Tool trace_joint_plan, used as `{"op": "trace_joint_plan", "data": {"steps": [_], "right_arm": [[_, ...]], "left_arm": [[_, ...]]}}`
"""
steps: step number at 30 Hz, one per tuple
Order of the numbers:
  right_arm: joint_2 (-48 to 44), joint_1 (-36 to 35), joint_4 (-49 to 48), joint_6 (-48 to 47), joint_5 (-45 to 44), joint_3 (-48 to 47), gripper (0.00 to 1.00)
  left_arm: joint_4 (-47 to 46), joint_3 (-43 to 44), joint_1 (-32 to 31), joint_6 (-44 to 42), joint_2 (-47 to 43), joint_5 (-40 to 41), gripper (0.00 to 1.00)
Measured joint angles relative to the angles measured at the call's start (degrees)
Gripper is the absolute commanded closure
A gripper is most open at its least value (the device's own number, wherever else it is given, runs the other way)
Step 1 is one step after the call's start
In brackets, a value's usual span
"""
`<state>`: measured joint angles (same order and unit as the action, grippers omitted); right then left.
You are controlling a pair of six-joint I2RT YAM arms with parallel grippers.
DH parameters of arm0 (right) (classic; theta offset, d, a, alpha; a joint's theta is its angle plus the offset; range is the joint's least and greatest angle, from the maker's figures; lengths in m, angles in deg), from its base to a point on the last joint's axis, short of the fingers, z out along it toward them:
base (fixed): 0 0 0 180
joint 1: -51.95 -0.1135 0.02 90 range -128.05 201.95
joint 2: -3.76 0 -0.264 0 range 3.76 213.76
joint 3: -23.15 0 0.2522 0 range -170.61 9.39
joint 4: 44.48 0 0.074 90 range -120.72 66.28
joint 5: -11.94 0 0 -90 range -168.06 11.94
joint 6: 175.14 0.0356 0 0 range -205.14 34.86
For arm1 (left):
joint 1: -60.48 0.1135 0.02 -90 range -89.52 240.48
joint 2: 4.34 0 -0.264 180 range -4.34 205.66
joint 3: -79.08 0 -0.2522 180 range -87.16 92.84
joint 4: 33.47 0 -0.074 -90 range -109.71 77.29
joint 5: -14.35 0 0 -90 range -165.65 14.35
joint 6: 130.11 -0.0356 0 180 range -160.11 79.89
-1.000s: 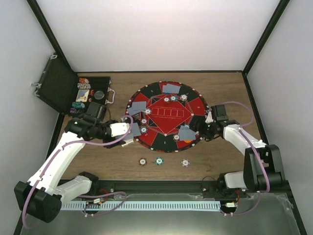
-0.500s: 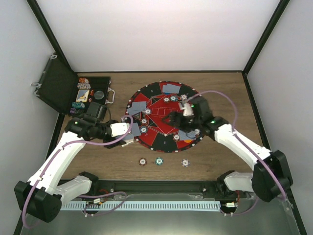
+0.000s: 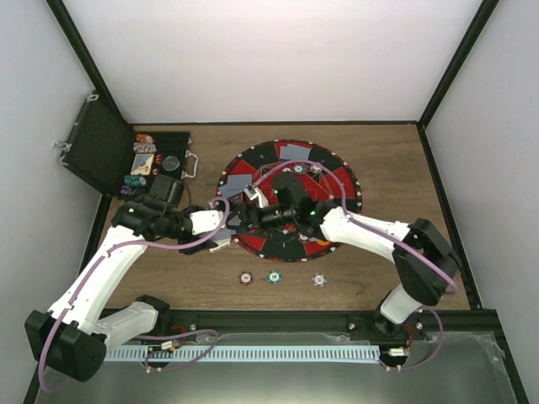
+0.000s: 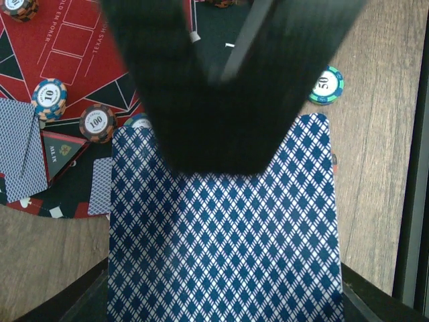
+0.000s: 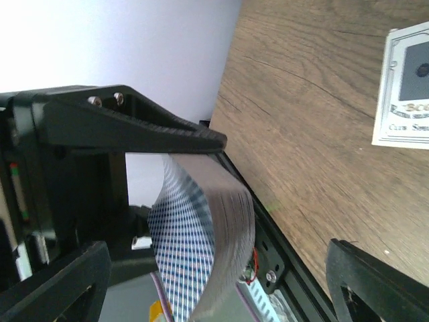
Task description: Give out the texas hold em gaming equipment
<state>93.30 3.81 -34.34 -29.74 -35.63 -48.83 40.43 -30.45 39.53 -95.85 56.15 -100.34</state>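
My left gripper (image 3: 221, 225) is shut on a deck of blue-diamond-backed playing cards (image 4: 224, 228) at the left rim of the round red and black poker mat (image 3: 341, 181). My right gripper (image 3: 245, 216) has reached across the mat to it. In the right wrist view that gripper (image 5: 214, 282) is open, with one finger (image 5: 57, 282) on either side of the bowed deck (image 5: 201, 255). Dealt cards (image 3: 295, 152) and striped chips (image 4: 50, 98) lie on the mat. Three chips (image 3: 274, 276) sit on the wood in front of it.
A black hinged case (image 3: 164, 160) lies open at the back left with chips inside. A teal 50 chip (image 4: 326, 84) lies on the wood near the deck. A white-bordered printed card or box (image 5: 405, 87) lies on the table. The right arm's purple cable loops over the mat.
The right arm swung from the mat's right edge across to the left, its jaws opening on the way, and now flanks the deck. The left arm and deck stayed put.
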Motion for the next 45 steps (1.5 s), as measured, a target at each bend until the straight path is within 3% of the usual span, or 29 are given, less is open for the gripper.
{"op": "trace_joint_plan", "data": {"steps": [15,32,45], "right_arm": [[11.7,-1.6,-7.7,4.9,4.5,-5.6,0.2],[10.7,-0.1,-10.6,4.0,6.5,-1.5,0.33],[5.7,1.9,-11.1,4.5,6.6,2.3,0.63]], "left_arm": [[0.1,0.2,0.0,0.0,-0.2,0.1,0.94],[1.1,0.2,-0.1,0.0,-0.2,0.6,0.95],[1.1,0.2,-0.2,-0.1,-0.3,0.4,0.95]]}}
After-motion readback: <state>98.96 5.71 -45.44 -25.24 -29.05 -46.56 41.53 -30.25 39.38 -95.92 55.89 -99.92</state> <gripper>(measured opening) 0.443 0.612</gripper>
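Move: The card deck is still held by the left fingers, its middle some 4 cm to the right of the left hand and 1 cm farther out. From the right hand it lies about 7 cm to the left, level fore-and-aft and 4 cm lower. On the table some 17 cm below the right hand are the card box, 7 cm left and 1 cm back; the fanned cards, 15 cm ahead and 2 cm left; and the green chip, 10 cm back and 8 cm right. The deck's top card is worked outward: the open right hand slides left some 4.5 cm over the deck while sinking, lays one finger on the patterned back, then draws back right nearly 4 cm, dragging the card along, and finally rises about 1 cm. Its fingers close throughout to about half their starting gap; the left hand keeps the deck gripped and still. ##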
